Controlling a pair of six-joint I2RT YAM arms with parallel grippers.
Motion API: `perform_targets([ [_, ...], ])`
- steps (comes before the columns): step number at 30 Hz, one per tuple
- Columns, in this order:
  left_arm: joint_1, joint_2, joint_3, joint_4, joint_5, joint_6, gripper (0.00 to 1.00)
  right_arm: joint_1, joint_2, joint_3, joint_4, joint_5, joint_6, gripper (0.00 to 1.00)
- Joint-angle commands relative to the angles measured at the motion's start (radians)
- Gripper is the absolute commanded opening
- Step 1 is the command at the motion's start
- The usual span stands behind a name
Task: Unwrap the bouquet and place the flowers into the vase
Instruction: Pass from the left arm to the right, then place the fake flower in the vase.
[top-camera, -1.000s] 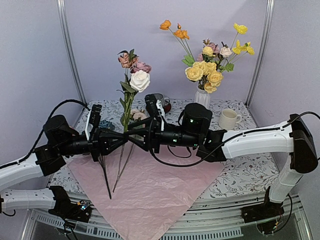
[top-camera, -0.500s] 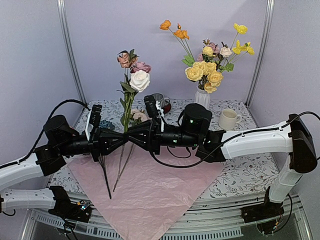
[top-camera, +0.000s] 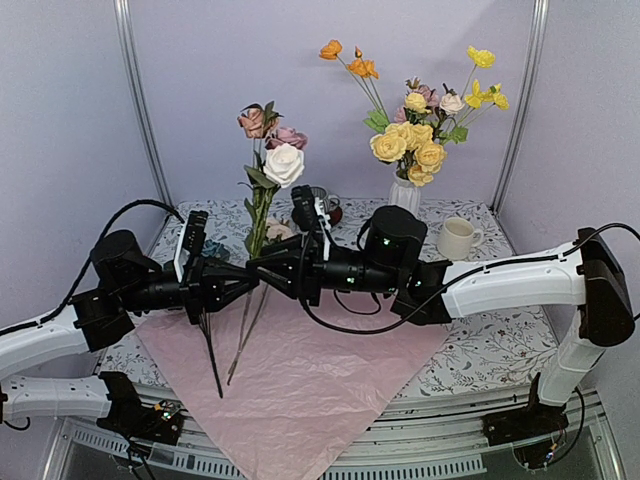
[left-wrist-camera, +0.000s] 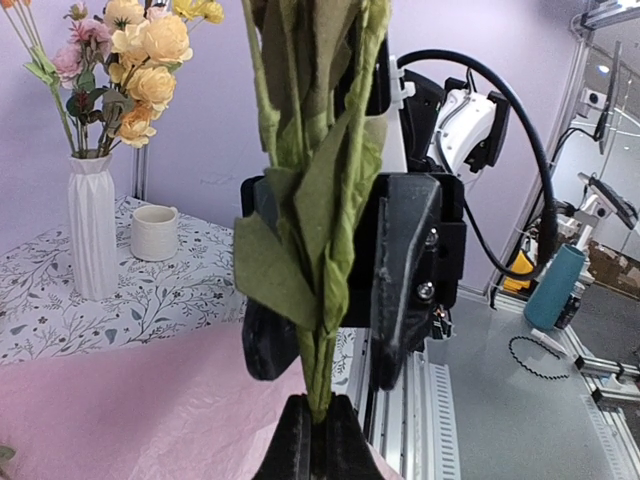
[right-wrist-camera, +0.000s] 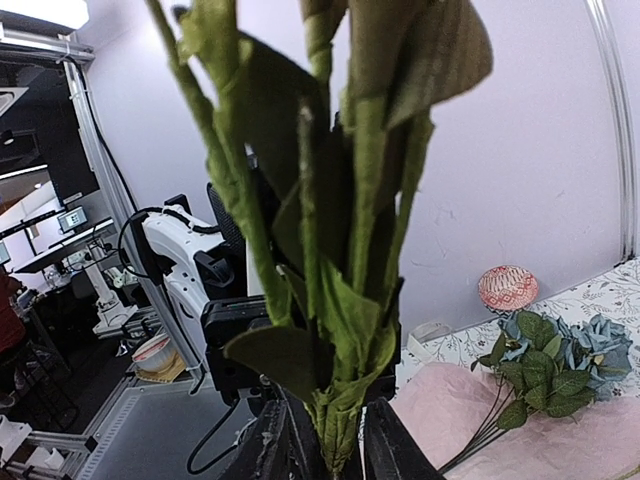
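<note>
A bunch of flowers, white and pink roses (top-camera: 278, 155) on green stems, stands upright above the spread pink paper (top-camera: 300, 380). My left gripper (top-camera: 246, 284) is shut on the stems (left-wrist-camera: 318, 395) low down, from the left. My right gripper (top-camera: 264, 268) meets it from the right, its fingers closing on both sides of the same stems (right-wrist-camera: 335, 430). Bare stem ends (top-camera: 240, 340) hang below onto the paper. The white ribbed vase (top-camera: 405, 196) at the back holds yellow roses and poppies (top-camera: 410, 145). Blue hydrangeas (right-wrist-camera: 560, 365) lie on the table.
A cream mug (top-camera: 457, 238) stands right of the vase. A striped cup (top-camera: 318, 200) and a red patterned object (right-wrist-camera: 508, 288) sit at the back behind the arms. The paper hangs over the table's near edge (top-camera: 300, 445).
The rose bunch has shifted slightly right. The right jaws have narrowed around the stems.
</note>
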Motion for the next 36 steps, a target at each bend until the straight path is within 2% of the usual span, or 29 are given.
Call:
perform_targets([
  [1, -0.015, 0.003, 0.011, 0.015, 0.003, 0.016, 0.00, 0.005, -0.027, -0.003, 0.037, 0.019, 0.003, 0.27],
  [3, -0.017, 0.006, 0.011, 0.016, 0.004, 0.016, 0.00, 0.006, -0.023, -0.001, 0.037, 0.017, 0.002, 0.25],
  [5, -0.017, 0.008, 0.014, 0.013, 0.003, 0.016, 0.00, 0.006, -0.021, 0.000, 0.036, 0.011, 0.004, 0.18],
  [7, -0.018, 0.008, 0.014, 0.011, 0.002, 0.016, 0.03, 0.006, -0.025, -0.001, 0.037, 0.010, 0.004, 0.06],
  [8, -0.018, 0.008, 0.014, 0.008, -0.002, 0.015, 0.12, 0.006, -0.028, -0.004, 0.036, 0.015, 0.004, 0.03],
  [13, -0.019, -0.011, 0.013, -0.021, -0.057, 0.006, 0.73, -0.005, -0.080, -0.066, 0.001, 0.100, -0.017, 0.02],
  [14, -0.019, -0.019, 0.011, -0.030, -0.082, 0.005, 0.83, -0.012, -0.102, -0.090, -0.014, 0.119, -0.028, 0.02],
  [17, -0.019, -0.047, 0.005, -0.064, -0.139, 0.010, 0.98, -0.048, -0.219, -0.212, -0.033, 0.189, -0.044, 0.02],
  [22, -0.019, -0.073, -0.022, -0.087, -0.208, 0.019, 0.98, -0.113, -0.486, -0.443, -0.106, 0.414, -0.076, 0.02],
  [25, -0.018, -0.069, -0.032, -0.086, -0.243, 0.025, 0.98, -0.146, -0.629, -0.510, -0.201, 0.570, -0.125, 0.02],
  [32, -0.018, -0.049, -0.021, -0.091, -0.304, 0.044, 0.98, -0.278, -0.845, -0.476, -0.349, 0.841, -0.271, 0.02],
  [36, -0.017, -0.035, -0.019, -0.093, -0.329, 0.056, 0.98, -0.437, -0.865, -0.405, -0.347, 0.833, -0.292, 0.02],
])
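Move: The rose stems stand right between the right hand's half-open fingers, just above where the left fingers still pinch them. From the right hand the vase is about 32 cm ahead and 30 to the right, its middle some 18 lower. The mug sits roughly 31 ahead and 43 right, 28 below. The lone pale pink rose lies on the paper about 19 ahead, 4 left and 32 down. The right fingers shut on the rose stems and then the left ones spread wide and let go. The right hand carries the bunch off to the right and somewhat forward towards the vase, about 30 cm sideways, dipping and then rising a little while swinging some 60 degrees clockwise. The left hand, open, eases a few centimetres forward and slightly left. ##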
